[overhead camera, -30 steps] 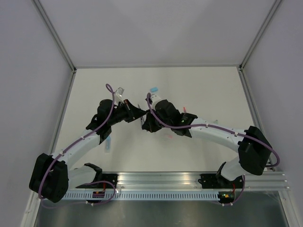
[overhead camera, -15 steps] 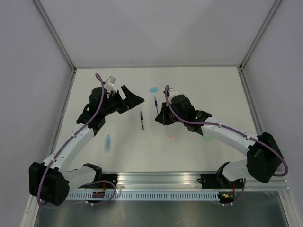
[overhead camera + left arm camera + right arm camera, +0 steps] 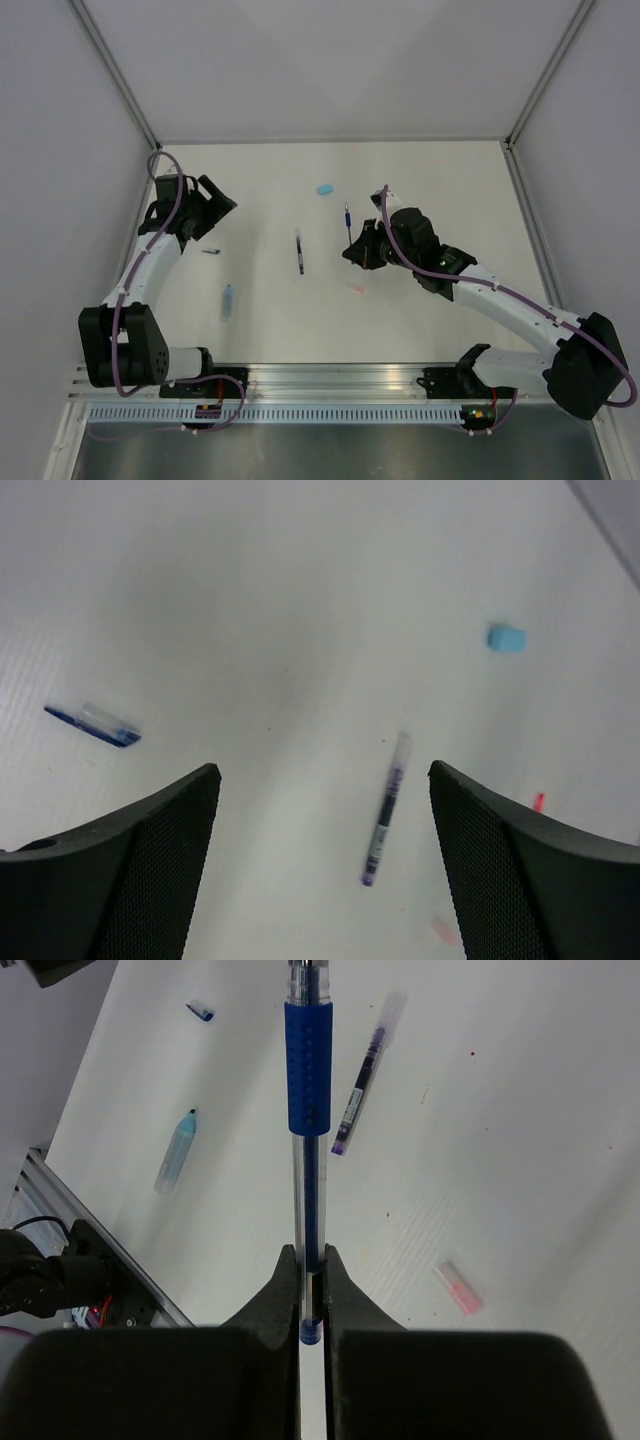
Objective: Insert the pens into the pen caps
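Note:
My right gripper (image 3: 311, 1280) is shut on a clear pen with a dark blue grip (image 3: 308, 1110), which sticks straight out ahead of the fingers; from above this pen (image 3: 347, 217) points to the far side from the right gripper (image 3: 354, 250). A dark purple pen (image 3: 299, 255) lies on the table's middle. My left gripper (image 3: 213, 208) is open at the far left with nothing between its fingers (image 3: 150, 860). Ahead of it lie the purple pen (image 3: 385, 810), a small dark blue cap (image 3: 92, 724) and a light blue cap (image 3: 506, 638). A pink cap (image 3: 458, 1288) lies below the right gripper.
A pale blue marker (image 3: 228, 300) lies at the near left, also in the right wrist view as the marker (image 3: 176, 1150). The dark blue cap (image 3: 210, 251) sits just near of the left gripper. White walls enclose the table on three sides; a metal rail (image 3: 340, 385) runs along the near edge.
The left gripper opened, leaving the blue pen in the right gripper, and swung away to the far left. The right arm drew back to the right with the blue pen.

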Available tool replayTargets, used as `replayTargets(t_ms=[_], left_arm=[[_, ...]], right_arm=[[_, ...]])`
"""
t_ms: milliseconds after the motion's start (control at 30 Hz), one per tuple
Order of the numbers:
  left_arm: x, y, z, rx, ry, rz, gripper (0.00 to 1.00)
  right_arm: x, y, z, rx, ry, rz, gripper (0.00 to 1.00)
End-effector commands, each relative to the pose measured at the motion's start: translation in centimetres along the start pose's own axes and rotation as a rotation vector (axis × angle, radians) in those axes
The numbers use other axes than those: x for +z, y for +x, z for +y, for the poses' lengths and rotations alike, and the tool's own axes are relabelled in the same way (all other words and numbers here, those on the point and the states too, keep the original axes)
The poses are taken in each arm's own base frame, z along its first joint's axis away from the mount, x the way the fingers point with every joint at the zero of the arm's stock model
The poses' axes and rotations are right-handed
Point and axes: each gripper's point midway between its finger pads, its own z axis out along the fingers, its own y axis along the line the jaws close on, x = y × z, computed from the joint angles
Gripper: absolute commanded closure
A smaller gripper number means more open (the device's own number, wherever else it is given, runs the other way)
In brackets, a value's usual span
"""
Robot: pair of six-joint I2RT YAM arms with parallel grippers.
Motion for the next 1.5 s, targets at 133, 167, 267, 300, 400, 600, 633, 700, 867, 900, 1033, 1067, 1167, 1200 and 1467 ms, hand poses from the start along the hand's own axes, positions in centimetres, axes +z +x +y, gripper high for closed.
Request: replayTargets(t_ms=[133,167,267,300,400,600,633,700,867,900,1033,1067,1167,1200,1467], left_arm=[[0.6,-2.1,-3.7,0.732,0.189,0.068,0.18],[0.8,-2.2,-2.9,0.838,0.171,0.085,0.18],[0.7,-3.0,0.2,1.042,0.052,0.117,0.19],[0.7,-3.3,1.0,1.094,0.019,0.114,0.19],[0.8,-3.6,3.0,1.266,-0.033,0.128,0.19],[1.9,-2.9,4.5,1.492,-0.002,0.202,0.2],[2.3,-2.8,5.1,1.527,-0.006,0.218,0.2],[2.7,-2.8,6.0,1.551,-0.035,0.249,0.21],[4.3,-0.9,8.3,1.573,-0.027,0.413,0.26],[4.6,-0.6,8.7,1.575,-0.031,0.432,0.27],[5.4,0.2,10.4,1.605,-0.047,0.511,0.28],[5.7,0.5,10.7,1.602,-0.04,0.526,0.28],[6.2,1.3,11.3,1.601,-0.026,0.576,0.3],[6.3,1.3,11.4,1.608,-0.028,0.586,0.32],[6.8,2.6,12.3,1.597,0.005,0.667,0.35]], right_arm=[[-1.1,-0.8,2.0,-0.007,-0.096,-0.046,1.0],[-1.3,-0.9,2.0,-0.009,-0.097,-0.05,1.0],[-1.8,-1.2,1.9,-0.015,-0.092,-0.072,1.0],[-1.9,-1.2,1.8,-0.018,-0.089,-0.074,1.0],[-2.1,-1.3,1.6,-0.021,-0.079,-0.087,1.0],[-1.8,-0.9,1.4,-0.021,-0.073,-0.075,1.0],[-1.8,-1.0,1.4,-0.023,-0.074,-0.076,1.0],[-1.7,-0.9,1.3,-0.023,-0.07,-0.073,1.0],[-2.0,-1.0,1.4,-0.025,-0.073,-0.075,1.0],[-2.0,-1.0,1.4,-0.027,-0.07,-0.076,1.0],[-2.1,-1.1,1.2,-0.031,-0.058,-0.083,1.0],[-2.0,-1.0,1.2,-0.029,-0.059,-0.079,1.0],[-2.0,-1.0,1.1,-0.03,-0.058,-0.077,1.0],[-2.0,-1.0,1.1,-0.03,-0.056,-0.077,1.0],[-1.9,-1.0,1.0,-0.032,-0.052,-0.079,1.0]])
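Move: The left gripper, empty and open, goes for the blue pen cap on the table, about 7 cm to its left, level with it fore and aft, and some 18 cm below. The blue marker lies about 14 cm nearer the base than that cap and 6 cm to the right of it; the capped purple pen is roughly 25 cm to the cap's right. From the right hand the blue cap is about 12 cm ahead, 38 cm left and 20 cm down. Bring the left gripper down about 13 cm and some 6 cm left over the blue cap, after a brief dip and reach forward. Swivel the wrist clockwise by roughly 75 degrees as the fingers swing to point nearly straight down, and narrow them partway without closing. Keep the blue pen pinched in the right gripper, easing it only slightly back and up. ##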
